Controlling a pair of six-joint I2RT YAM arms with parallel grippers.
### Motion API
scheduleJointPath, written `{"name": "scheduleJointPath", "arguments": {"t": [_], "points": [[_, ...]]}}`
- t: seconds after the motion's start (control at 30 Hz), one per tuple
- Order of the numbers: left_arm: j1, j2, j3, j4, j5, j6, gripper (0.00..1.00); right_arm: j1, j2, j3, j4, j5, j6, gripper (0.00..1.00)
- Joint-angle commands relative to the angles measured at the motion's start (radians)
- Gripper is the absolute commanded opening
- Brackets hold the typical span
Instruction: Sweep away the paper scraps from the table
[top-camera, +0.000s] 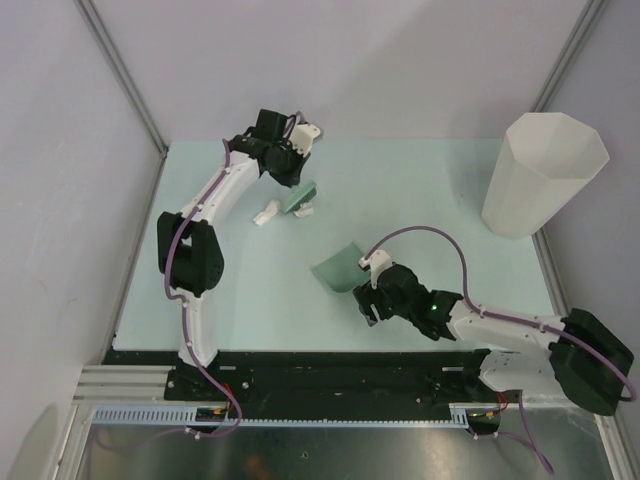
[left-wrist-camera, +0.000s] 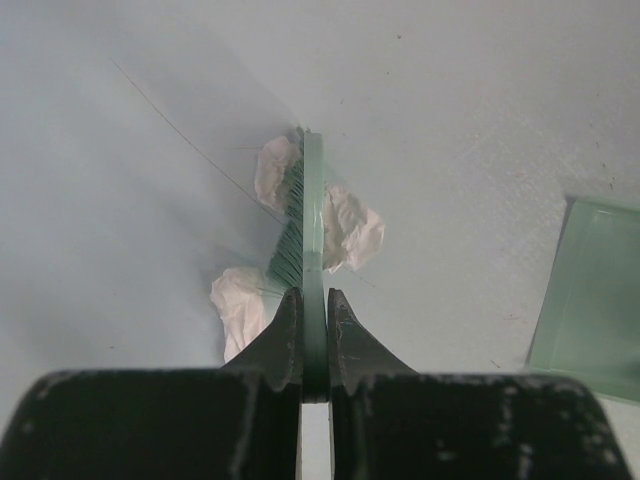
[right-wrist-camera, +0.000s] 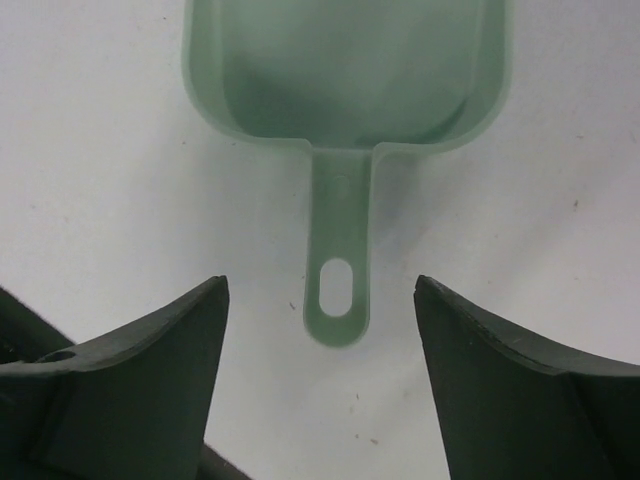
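My left gripper (left-wrist-camera: 315, 315) is shut on the flat handle of a green brush (left-wrist-camera: 312, 230), whose bristles rest on the table (top-camera: 420, 190). White paper scraps lie on both sides of the brush: one (left-wrist-camera: 350, 228) on its right, two (left-wrist-camera: 240, 305) (left-wrist-camera: 272, 170) on its left. From above, the brush (top-camera: 300, 197) and scraps (top-camera: 266, 212) sit at the table's back left. A green dustpan (right-wrist-camera: 345, 70) lies flat mid-table. My right gripper (right-wrist-camera: 320, 300) stands open, the tip of the pan's handle (right-wrist-camera: 338, 270) between its fingertips, untouched.
A tall white faceted bin (top-camera: 542, 175) stands at the back right corner. Grey walls enclose the table, and a black rail (top-camera: 330, 365) runs along the near edge. The dustpan (left-wrist-camera: 590, 290) shows at the right edge of the left wrist view.
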Motion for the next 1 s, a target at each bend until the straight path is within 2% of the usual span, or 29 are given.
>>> {"name": "scheduleJointPath", "arguments": {"t": [0.0, 0.2, 0.3, 0.33, 0.5, 0.53, 0.6, 0.63, 0.67, 0.73, 0.87, 0.97], "points": [[-0.003, -0.044, -0.018, -0.001, 0.051, 0.011, 0.00, -0.002, 0.086, 0.009, 0.120, 0.018, -0.008, 0.75], [-0.003, -0.059, -0.032, -0.001, 0.054, 0.016, 0.00, -0.020, 0.144, 0.013, 0.124, 0.020, 0.016, 0.72], [-0.003, -0.066, -0.035, -0.001, 0.057, 0.012, 0.00, -0.029, 0.164, 0.015, 0.137, 0.003, 0.007, 0.67], [-0.003, -0.066, -0.033, -0.001, 0.057, 0.011, 0.00, -0.038, 0.172, 0.015, 0.143, -0.008, 0.007, 0.60], [-0.003, -0.079, -0.041, -0.001, 0.056, 0.014, 0.00, -0.106, 0.192, 0.035, 0.129, -0.102, 0.015, 0.40], [-0.003, -0.084, -0.042, -0.001, 0.056, 0.016, 0.00, -0.114, 0.201, 0.045, 0.103, -0.107, 0.019, 0.28], [-0.003, -0.093, -0.049, -0.001, 0.053, 0.014, 0.00, -0.114, 0.210, 0.088, 0.043, -0.098, 0.018, 0.17], [-0.001, -0.098, -0.052, -0.001, 0.050, 0.013, 0.00, -0.109, 0.204, 0.099, 0.014, -0.097, 0.012, 0.07], [-0.001, -0.113, -0.058, -0.001, 0.050, 0.016, 0.00, -0.101, 0.198, 0.125, -0.003, -0.089, 0.007, 0.05], [0.000, -0.130, -0.061, -0.001, 0.041, 0.020, 0.00, -0.080, 0.180, 0.162, -0.078, -0.054, 0.013, 0.00], [0.002, -0.181, -0.082, -0.001, 0.050, 0.023, 0.00, -0.068, 0.127, 0.277, -0.266, 0.003, 0.045, 0.00], [0.002, -0.202, -0.163, 0.000, 0.120, 0.031, 0.00, -0.071, 0.112, 0.343, -0.379, 0.000, 0.064, 0.00]]}}
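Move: The end of the dustpan's handle lies between and below my open right fingers, about 2 cm ahead and 4 cm down. The dustpan's pan is some 12 cm ahead and 7 cm left of that hand. From my left hand, which holds the brush, the scrap by the bristles is about 3 cm ahead, 4 cm right and 15 cm below; a loose scrap lies 8 cm left of it. The pan sits 12 cm back and 13 cm right of my left hand. I lower my right hand about 4 cm while easing some 2 cm forward onto the end of the dustpan's handle, and close the fingers until they pinch it. Then I lift about 5 cm, drifting slightly left. With the brush still gripped, my left hand creeps back over the scraps and at the end rises, about 2 cm each way. ##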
